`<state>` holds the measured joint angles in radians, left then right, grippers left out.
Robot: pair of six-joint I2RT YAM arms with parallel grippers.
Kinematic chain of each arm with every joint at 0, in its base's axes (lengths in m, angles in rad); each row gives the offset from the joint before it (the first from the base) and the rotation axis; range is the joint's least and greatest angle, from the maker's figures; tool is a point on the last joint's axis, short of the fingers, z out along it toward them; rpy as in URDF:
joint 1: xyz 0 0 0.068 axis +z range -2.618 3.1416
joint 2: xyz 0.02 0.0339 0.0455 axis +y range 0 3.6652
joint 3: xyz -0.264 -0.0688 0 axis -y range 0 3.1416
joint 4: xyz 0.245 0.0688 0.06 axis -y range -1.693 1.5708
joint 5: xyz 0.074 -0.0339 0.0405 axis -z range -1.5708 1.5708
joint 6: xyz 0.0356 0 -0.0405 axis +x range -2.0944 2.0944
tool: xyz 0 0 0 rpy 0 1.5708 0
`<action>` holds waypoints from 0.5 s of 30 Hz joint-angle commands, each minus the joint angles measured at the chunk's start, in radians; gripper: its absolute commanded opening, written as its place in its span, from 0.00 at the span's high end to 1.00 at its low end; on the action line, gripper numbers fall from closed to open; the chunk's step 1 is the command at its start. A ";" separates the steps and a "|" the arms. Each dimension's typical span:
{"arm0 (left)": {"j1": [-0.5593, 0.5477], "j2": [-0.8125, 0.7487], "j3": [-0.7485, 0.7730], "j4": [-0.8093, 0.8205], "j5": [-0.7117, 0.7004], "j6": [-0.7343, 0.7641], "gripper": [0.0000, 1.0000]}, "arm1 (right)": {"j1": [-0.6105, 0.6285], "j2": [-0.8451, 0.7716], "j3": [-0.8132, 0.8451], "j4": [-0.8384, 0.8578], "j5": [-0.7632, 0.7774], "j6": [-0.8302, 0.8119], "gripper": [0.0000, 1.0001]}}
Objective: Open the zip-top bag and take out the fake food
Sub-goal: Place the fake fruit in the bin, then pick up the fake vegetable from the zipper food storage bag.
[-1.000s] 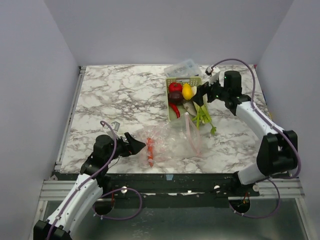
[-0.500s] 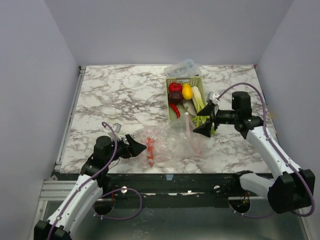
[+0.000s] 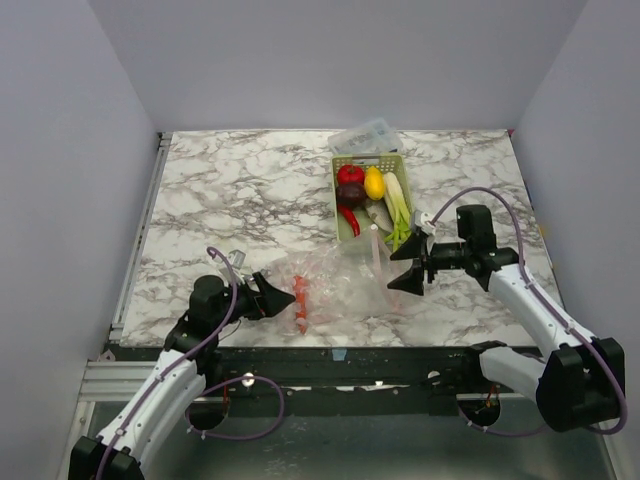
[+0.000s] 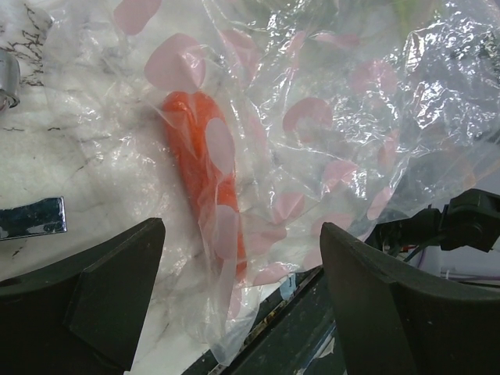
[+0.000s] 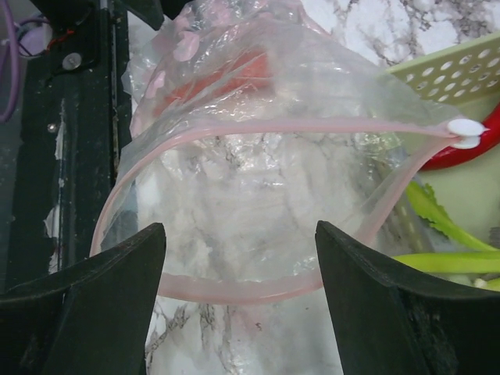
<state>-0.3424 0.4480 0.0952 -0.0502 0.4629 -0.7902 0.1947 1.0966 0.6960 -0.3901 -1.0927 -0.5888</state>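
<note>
The clear zip-top bag (image 3: 345, 283) lies crumpled near the table's front edge, its pink zip mouth (image 5: 234, 291) gaping toward my right gripper. An orange carrot (image 4: 205, 172) lies inside it near the left end. My left gripper (image 3: 275, 297) is open just left of the bag, its jaws either side of the carrot's end and the bag's corner (image 4: 226, 312). My right gripper (image 3: 405, 265) is open at the bag's mouth, holding nothing. The red fruit (image 3: 350, 174), lemon (image 3: 374, 183), beet (image 3: 349, 194), chili (image 3: 349, 221) and leek (image 3: 397, 205) lie in the pale green basket (image 3: 366, 158).
A clear rigid box (image 3: 365, 135) stands behind the basket. A small metal piece (image 3: 230, 252) lies on the marble left of the bag. The bag's near corner reaches the table's dark front rail (image 3: 330, 350). Grey walls close in both sides.
My right arm swung from the basket down to the bag's mouth, leaving the leek in the basket, jaws a little narrower. My left gripper crept slightly toward the bag.
</note>
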 commanded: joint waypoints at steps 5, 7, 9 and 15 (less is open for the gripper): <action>0.003 0.060 -0.040 0.133 0.050 -0.034 0.17 | 0.001 0.029 -0.080 0.118 -0.163 -0.022 0.35; 0.003 0.085 -0.041 0.161 0.058 -0.041 0.17 | 0.009 0.043 -0.086 0.152 -0.162 0.011 0.37; 0.002 0.109 -0.043 0.184 0.062 -0.046 0.17 | 0.017 0.056 -0.096 0.204 -0.158 0.055 0.40; 0.000 0.161 -0.047 0.238 0.063 -0.056 0.18 | 0.059 0.089 -0.133 0.381 -0.111 0.232 0.41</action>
<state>-0.3424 0.5827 0.0643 0.1085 0.4942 -0.8345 0.2268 1.1648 0.5896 -0.1658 -1.2053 -0.4873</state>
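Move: The carrot, alone in the bag, lies some 21 cm to the right hand's left, 5 cm back and 13 cm below. The bag's open mouth is only about 4 cm to this hand's left, nearly level fore and aft and some 9 cm lower; the bin's middle stands about 21 cm ahead and 4 cm to the left. From the left hand the carrot is roughly 5 cm to the right, 1 cm back and 6 cm below. Empty, the right hand eases down and left towards the bag's open mouth, each by roughly 2 cm, after first drawing back about 1 cm. Its fingers narrow from wide to a little over half open while the fingertips tilt up some 5 degrees; no touch on the rim can be made out. The left hand sinks about 1 cm by the bag's closed end, staying wide open. ##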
